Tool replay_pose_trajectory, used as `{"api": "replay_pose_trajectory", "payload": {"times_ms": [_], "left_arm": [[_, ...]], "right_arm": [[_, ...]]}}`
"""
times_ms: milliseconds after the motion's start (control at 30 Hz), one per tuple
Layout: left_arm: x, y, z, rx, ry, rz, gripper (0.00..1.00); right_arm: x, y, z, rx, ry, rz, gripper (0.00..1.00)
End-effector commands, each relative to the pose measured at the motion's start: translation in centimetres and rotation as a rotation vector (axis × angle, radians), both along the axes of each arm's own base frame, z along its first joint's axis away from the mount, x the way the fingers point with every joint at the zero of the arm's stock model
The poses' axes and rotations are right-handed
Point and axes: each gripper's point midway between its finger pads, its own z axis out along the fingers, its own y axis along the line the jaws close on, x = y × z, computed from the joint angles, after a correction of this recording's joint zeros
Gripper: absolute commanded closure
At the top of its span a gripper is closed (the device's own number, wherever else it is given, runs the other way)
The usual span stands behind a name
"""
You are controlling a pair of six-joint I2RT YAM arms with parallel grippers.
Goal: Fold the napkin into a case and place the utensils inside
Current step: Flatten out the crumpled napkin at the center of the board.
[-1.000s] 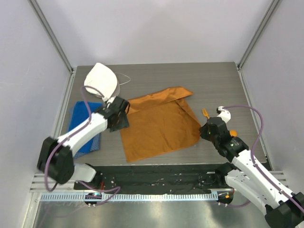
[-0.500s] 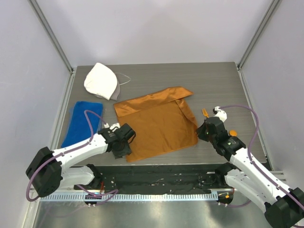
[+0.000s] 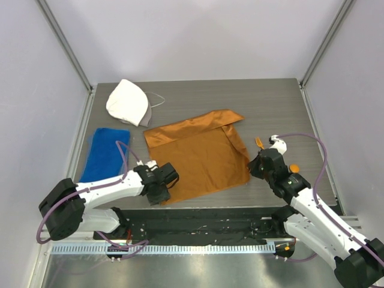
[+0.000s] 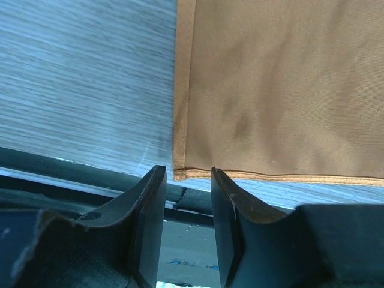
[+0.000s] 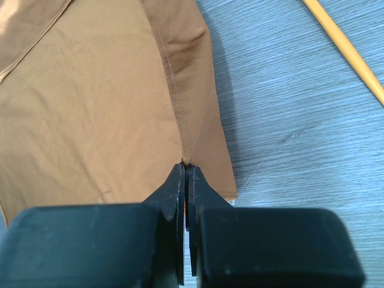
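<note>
The rust-orange napkin lies spread on the table, with a strip folded over along its right side. My left gripper is at its near left corner. In the left wrist view that hemmed corner lies just past the open fingertips, with nothing between them. My right gripper is shut on the napkin's right edge, and the cloth puckers at the tips. An orange fork lies just beyond that gripper. An orange spoon peeks out beside the right arm. One utensil handle crosses the right wrist view.
A blue towel lies left of the napkin, close to the left arm. A white rounded cloth cap sits at the back left. The table's near edge and dark rail run right under the left gripper.
My left gripper has swung from the napkin's far left corner down to its near left corner, and its jaws have narrowed. The right gripper keeps its pinch in place.
</note>
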Motion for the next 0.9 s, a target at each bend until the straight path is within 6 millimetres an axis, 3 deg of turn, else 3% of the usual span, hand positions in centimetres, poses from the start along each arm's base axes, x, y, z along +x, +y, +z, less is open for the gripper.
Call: {"api": "replay_pose_trajectory", "payload": {"times_ms": [0,400,500,600,633,667,733,767,800,867], "left_arm": [[0.3,0.2,-0.2,0.011,-0.030,0.044,0.61],[0.4,0.4,-2.2,0.019,-0.032,0.059,0.63],[0.8,1.0,-2.1,0.047,-0.060,0.060,0.72],[2.2,1.0,-0.2,0.046,-0.140,0.030,0.88],[2.8,0.8,0.8,0.037,-0.168,0.026,0.97],[3.8,-0.1,3.0,-0.010,-0.226,0.020,1.00],[5.2,-0.1,6.2,-0.011,-0.314,-0.037,1.00],[6.4,-1.1,10.1,-0.079,-0.406,-0.043,1.00],[7.1,-0.9,12.2,-0.087,-0.467,-0.049,1.00],[8.1,-1.0,16.9,-0.116,-0.585,-0.123,1.00]], "right_arm": [[0.5,0.0,0.9,0.005,-0.050,0.004,0.99],[0.2,0.0,0.4,0.017,-0.045,-0.002,0.99],[0.2,0.0,0.5,0.022,-0.048,0.001,0.99],[0.2,0.5,1.8,0.048,-0.080,0.025,0.99],[0.3,0.6,2.4,0.051,-0.097,0.034,0.99],[0.3,0.7,3.2,0.058,-0.116,0.044,0.99],[0.4,1.4,6.3,0.081,-0.191,0.097,0.99],[0.4,1.6,7.6,0.087,-0.222,0.114,0.99],[0.4,1.7,10.4,0.110,-0.290,0.129,0.99],[-0.2,2.2,13.7,0.114,-0.372,0.196,0.99]]}}
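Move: The napkin's near-left corner lies right between the left hand's open fingertips, about 1 cm below. From there the blue cloth is some 19 cm to the left and 15 cm ahead, and the napkin's folded far strip roughly 26 cm ahead and 11 cm right. From the right hand, which already holds the napkin's raised right edge, that corner is about 30 cm left, 11 cm back and 8 cm lower; the fork is some 6 cm ahead and 7 cm right. The left fingers settle about 1 cm around the napkin's near-left corner, then shut and pinch it. With it held, the left hand lifts ever faster, some 7 cm up and 4 cm forward, fingertips tipping forward about 15 degrees. The right hand keeps its pinch on the right edge and late on rises about 4 cm too. ##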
